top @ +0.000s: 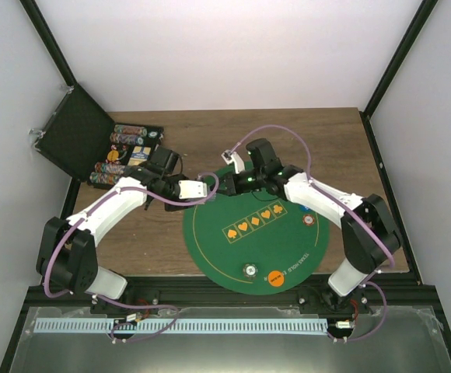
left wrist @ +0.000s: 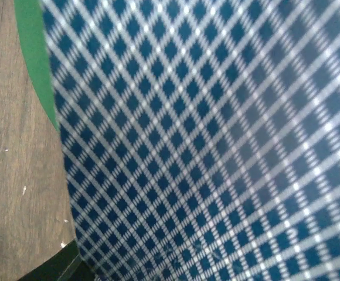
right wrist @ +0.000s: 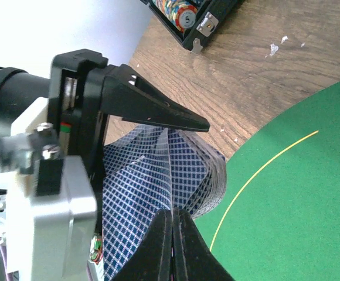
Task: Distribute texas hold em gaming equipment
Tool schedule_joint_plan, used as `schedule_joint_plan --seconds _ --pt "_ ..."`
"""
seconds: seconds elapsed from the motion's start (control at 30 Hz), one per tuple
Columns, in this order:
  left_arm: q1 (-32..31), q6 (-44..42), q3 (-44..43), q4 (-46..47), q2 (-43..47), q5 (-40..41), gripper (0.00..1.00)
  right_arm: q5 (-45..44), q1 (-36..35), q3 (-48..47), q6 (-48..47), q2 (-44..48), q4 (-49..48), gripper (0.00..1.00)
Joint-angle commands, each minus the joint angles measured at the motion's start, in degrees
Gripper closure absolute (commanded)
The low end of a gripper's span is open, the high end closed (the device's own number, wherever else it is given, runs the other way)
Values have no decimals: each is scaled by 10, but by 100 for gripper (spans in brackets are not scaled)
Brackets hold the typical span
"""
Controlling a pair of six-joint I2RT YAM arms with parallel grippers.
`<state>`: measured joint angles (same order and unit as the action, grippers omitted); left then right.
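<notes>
A deck of blue-checked playing cards [right wrist: 202, 167] sits in my left gripper [top: 202, 189], one of its black fingers [right wrist: 158, 114] lying across the top edge. My right gripper [right wrist: 173, 213] is shut on the edge of a single card [right wrist: 158, 175] that bows away from the deck. Both grippers meet over the far left edge of the green mat [top: 233, 256]. A card back [left wrist: 205, 140] fills the left wrist view and hides that gripper's fingers. On the mat lie an orange token [top: 275, 277], a pale token [top: 249, 270] and a red-and-white token [top: 310, 220].
An open black chip case [top: 128, 155] with rows of chips stands at the back left of the wooden table [top: 319, 140], its lid [top: 74, 132] leaning against the wall. A corner of the case [right wrist: 187, 17] shows in the right wrist view. Black frame posts line the sides.
</notes>
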<state>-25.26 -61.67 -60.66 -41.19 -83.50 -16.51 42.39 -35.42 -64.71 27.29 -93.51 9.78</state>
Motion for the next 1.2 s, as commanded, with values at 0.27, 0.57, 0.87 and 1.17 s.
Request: schedule_joint_plan --seconds 0.27,0.57,0.87,1.17 --pt "13 5 1 8 4 -3 49 -31 24 -32 -36 56 37 99" --pt "16 25 -5 11 -9 -16 49 -30 41 -32 -37 66 41 99" --pt "16 46 -18 23 -30 -9 49 -81 87 -6 -33 122 46 99" --pt "16 65 -26 17 -24 -8 49 -112 164 88 -20 249 59 99"
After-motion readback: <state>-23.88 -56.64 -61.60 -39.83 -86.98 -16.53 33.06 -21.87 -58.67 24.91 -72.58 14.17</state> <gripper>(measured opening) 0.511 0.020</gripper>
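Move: My right fingers are already shut on the edge of a card; the deck it comes from, in my left grip, is about 7 cm left of them, 2 back and 5 lower. On the mat, the red chips lie some 26 cm right and 8 back, and the blue button about 25 right and 4 back, both some 17 cm down. From my left hand point, the deck's middle is about 4 cm right, level in depth and height. With my right fingers kept shut on the card, I ease up, right and a little forward, a few centimetres, drawing it off the deck. Then I sweep faster to the right and up, away from my left hand, about 12 cm right and 8 up in all, turning some 20 degrees clockwise. My left hand keeps its grip on the deck, shifting only about a centimetre forward and down. ##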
